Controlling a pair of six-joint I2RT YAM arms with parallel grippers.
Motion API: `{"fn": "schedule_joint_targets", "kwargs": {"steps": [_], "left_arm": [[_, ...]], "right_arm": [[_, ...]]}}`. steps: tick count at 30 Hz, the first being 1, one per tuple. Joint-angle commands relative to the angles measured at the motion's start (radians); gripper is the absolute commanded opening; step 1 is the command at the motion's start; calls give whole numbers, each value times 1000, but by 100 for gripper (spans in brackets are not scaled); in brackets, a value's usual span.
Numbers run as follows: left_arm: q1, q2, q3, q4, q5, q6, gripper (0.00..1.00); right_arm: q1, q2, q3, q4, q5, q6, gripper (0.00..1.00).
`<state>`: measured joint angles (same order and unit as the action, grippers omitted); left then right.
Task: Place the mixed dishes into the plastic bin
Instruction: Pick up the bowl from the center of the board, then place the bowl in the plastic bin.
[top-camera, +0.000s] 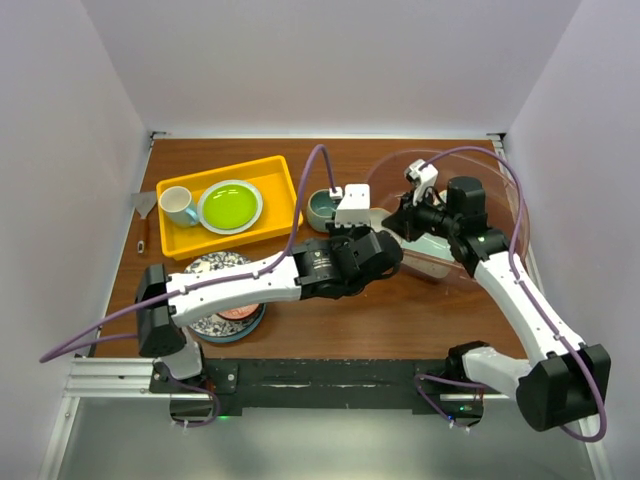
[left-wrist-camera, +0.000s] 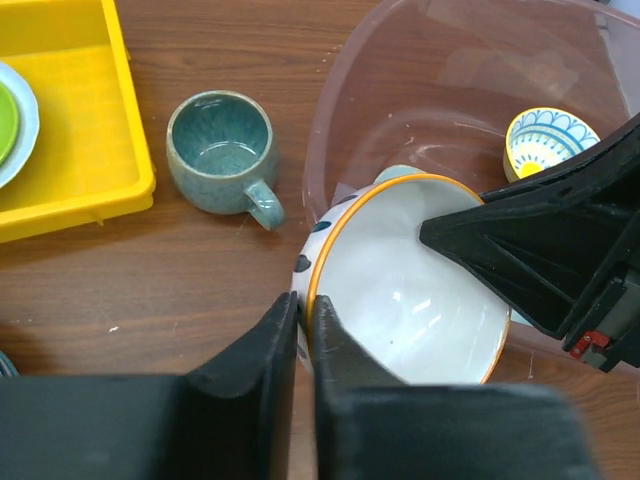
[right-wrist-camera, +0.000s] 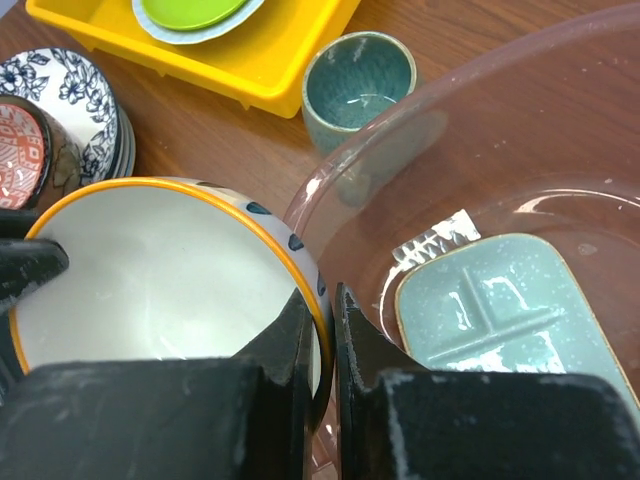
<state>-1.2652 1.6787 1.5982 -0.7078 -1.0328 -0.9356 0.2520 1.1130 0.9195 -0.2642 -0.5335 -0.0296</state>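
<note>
A white bowl (left-wrist-camera: 410, 290) with an orange rim and dark blue spots hangs tilted over the near-left wall of the transparent plastic bin (left-wrist-camera: 420, 90). My left gripper (left-wrist-camera: 303, 305) is shut on the bowl's rim on the table side. My right gripper (right-wrist-camera: 325, 300) is shut on the opposite rim, on the bin side. In the bin lie a mint-green divided tray (right-wrist-camera: 510, 310) and a small blue-patterned bowl with a yellow centre (left-wrist-camera: 545, 138). A grey-green mug (left-wrist-camera: 218, 150) stands on the table just left of the bin. Blue-patterned plates (right-wrist-camera: 70, 95) are stacked at front left, with a red-marked dish (right-wrist-camera: 18, 150) on top.
A shallow yellow tray (top-camera: 270, 225) at the back left holds a white mug (top-camera: 178, 205) and a green plate (top-camera: 230, 206). A small spatula (top-camera: 145, 215) lies by the table's left edge. White walls close in the table on three sides.
</note>
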Motion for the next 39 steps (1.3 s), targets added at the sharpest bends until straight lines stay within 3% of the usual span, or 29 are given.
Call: {"fn": "schedule_joint_targets", "kwargs": {"steps": [1,2,5,8,12,17,23,27,33,39], "left_arm": [[-7,-141,-88,175,40,214,43],[-7,-178,-131,232,74,315,65],[-5,-344,-320,465,212,498,88],[6,-482,-432,536,287,576,100],[67,-624,-477,395,315,578,100],[222,-778,-619,353,419,618,100],[274,-876,-748,312,353,685,100],[276,-864,-800,289,287,712,100],[276,-876,-822,261,220,735,100],[286,-971,-853,295,247,753,100]], "right_arm": [[-31,-53,35,42,-68,-1,0],[-43,-53,36,42,-85,0,0],[-92,-62,36,37,-160,-9,0],[-137,-67,42,13,-224,-50,0],[-191,-65,50,-9,-269,-76,0],[-255,-56,65,-20,-276,-87,0],[-405,-41,81,-7,-257,-56,0],[-457,-15,91,26,-126,-18,0],[-470,60,108,81,193,22,0],[-470,182,127,120,455,85,0]]}}
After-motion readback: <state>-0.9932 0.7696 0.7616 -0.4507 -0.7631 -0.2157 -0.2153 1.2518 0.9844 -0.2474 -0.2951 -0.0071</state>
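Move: The right hand grips the right rim of the white bowl; the yellow-centred bowl in the clear bin lies about 20 cm to its right, 10 cm ahead and 18 cm down, the divided dish some 9 cm right and 2 cm ahead. From the left hand, still at the opposite rim, the red-patterned bowl is about 22 cm left, 11 cm back and 18 cm down, the blue-green mug 12 cm ahead and 1 cm left. The left fingers spread wide and let go of the white bowl's rim, backing off about 4 cm and rising, then sweeping some 20 cm left towards the red-patterned bowl and sinking late. The right hand keeps its pinch and carries the white bowl about 20 cm right and 7 cm forward into place above the yellow-centred bowl, turning some 40 degrees clockwise and dipping slightly at the end. ##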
